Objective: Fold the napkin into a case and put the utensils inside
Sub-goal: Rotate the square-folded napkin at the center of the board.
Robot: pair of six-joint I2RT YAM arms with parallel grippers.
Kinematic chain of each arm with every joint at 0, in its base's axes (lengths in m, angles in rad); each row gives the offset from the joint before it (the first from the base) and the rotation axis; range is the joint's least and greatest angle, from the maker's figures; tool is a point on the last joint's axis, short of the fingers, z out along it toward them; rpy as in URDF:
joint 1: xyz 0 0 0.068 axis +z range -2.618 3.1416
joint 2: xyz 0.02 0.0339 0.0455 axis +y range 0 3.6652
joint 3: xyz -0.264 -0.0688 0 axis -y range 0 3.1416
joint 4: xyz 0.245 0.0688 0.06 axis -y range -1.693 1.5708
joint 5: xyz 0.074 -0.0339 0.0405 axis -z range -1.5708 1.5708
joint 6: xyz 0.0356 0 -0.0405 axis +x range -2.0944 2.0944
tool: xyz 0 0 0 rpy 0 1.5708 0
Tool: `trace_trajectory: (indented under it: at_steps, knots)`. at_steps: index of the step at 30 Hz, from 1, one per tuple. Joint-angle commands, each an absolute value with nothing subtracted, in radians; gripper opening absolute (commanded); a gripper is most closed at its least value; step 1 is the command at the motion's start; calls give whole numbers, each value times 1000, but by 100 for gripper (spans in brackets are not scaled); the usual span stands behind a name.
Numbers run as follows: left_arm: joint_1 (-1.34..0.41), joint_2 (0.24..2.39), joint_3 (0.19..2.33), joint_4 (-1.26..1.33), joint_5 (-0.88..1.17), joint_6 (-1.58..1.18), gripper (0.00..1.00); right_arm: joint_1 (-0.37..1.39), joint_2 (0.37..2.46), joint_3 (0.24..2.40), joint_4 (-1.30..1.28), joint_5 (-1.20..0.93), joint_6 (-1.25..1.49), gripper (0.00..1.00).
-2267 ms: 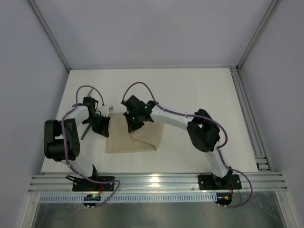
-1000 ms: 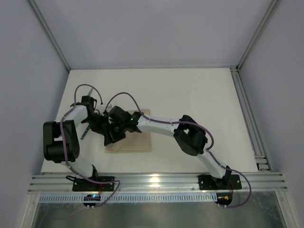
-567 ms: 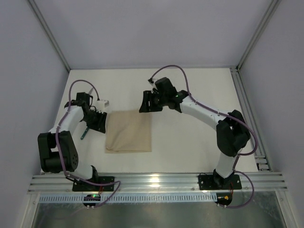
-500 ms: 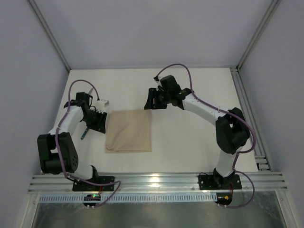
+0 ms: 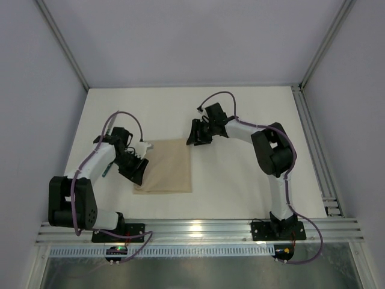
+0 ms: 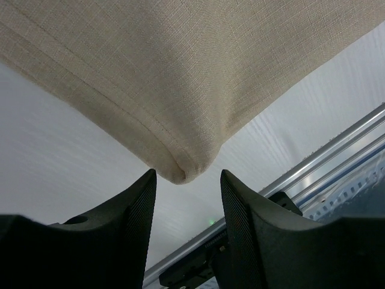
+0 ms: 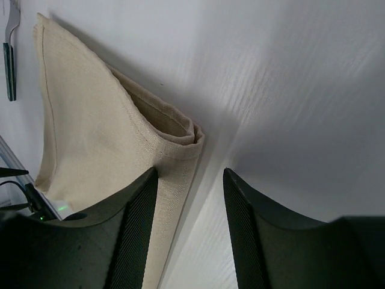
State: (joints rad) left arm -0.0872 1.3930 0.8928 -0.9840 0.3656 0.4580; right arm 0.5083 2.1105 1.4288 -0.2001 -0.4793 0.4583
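The beige napkin (image 5: 165, 167) lies flat on the white table as a broad folded rectangle, not a narrow case. My left gripper (image 5: 138, 171) is open at the napkin's left edge. One rounded napkin corner (image 6: 183, 171) lies just beyond its fingertips (image 6: 144, 198), touching neither. My right gripper (image 5: 195, 133) is open at the far right corner. That layered corner (image 7: 183, 135) lies ahead of its jaws, and the left finger (image 7: 141, 205) overlaps the cloth's edge. Of the utensils, a teal-handled fork (image 7: 9, 60) lies left of the napkin. In the top view it is a thin teal sliver (image 5: 106, 170) beside the left arm. The knife is out of view.
An aluminium rail (image 5: 198, 232) runs along the near table edge, with both arm bases bolted to it. A second rail (image 5: 313, 144) borders the right side. Grey walls close in the table on the left, back and right.
The right arm pulled back off the napkin's left part and swung right, then came down to the far right corner. The left gripper opened wider and moved nearer along the left edge.
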Motion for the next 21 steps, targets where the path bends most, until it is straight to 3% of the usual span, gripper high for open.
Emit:
trace_trajectory:
  at_steps: [1, 7, 12, 16, 21]
  knots:
    - [-115, 1402, 881, -965, 327, 474, 49, 514, 2132, 1433, -109, -524, 471, 51]
    - [-118, 1408, 877, -968, 318, 471, 42, 514, 2160, 1414, -39, -569, 521, 36]
    - [-115, 1368, 900, -996, 319, 474, 42, 514, 2171, 1419, -11, -598, 549, 5]
    - [-115, 1339, 926, -1019, 350, 480, 43, 502, 2085, 1338, 47, -546, 574, 4]
    - [-114, 1339, 977, -1006, 402, 486, 47, 428, 1863, 985, 187, -419, 680, 4]
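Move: The napkin's far-right corner is only about 2 cm to the right hand's left and 2 cm below it, level with it front to back, the open fingers straddling the cloth's edge. From this hand, the napkin's middle is about 11 cm back and 10 cm left, its near-right corner some 22 cm straight back, and the fork roughly 29 cm left. From the left hand that far-right corner is about 18 cm ahead, 19 cm right and 4 cm down. Leftward and slightly down, not quite 2 cm, the right hand eases onto the napkin's far-right corner while its open fingers close fully and pinch the layers. Then it reverses, drawing the pinched corner back and to the right about 5 cm, low along the board, turning a few degrees clockwise. ##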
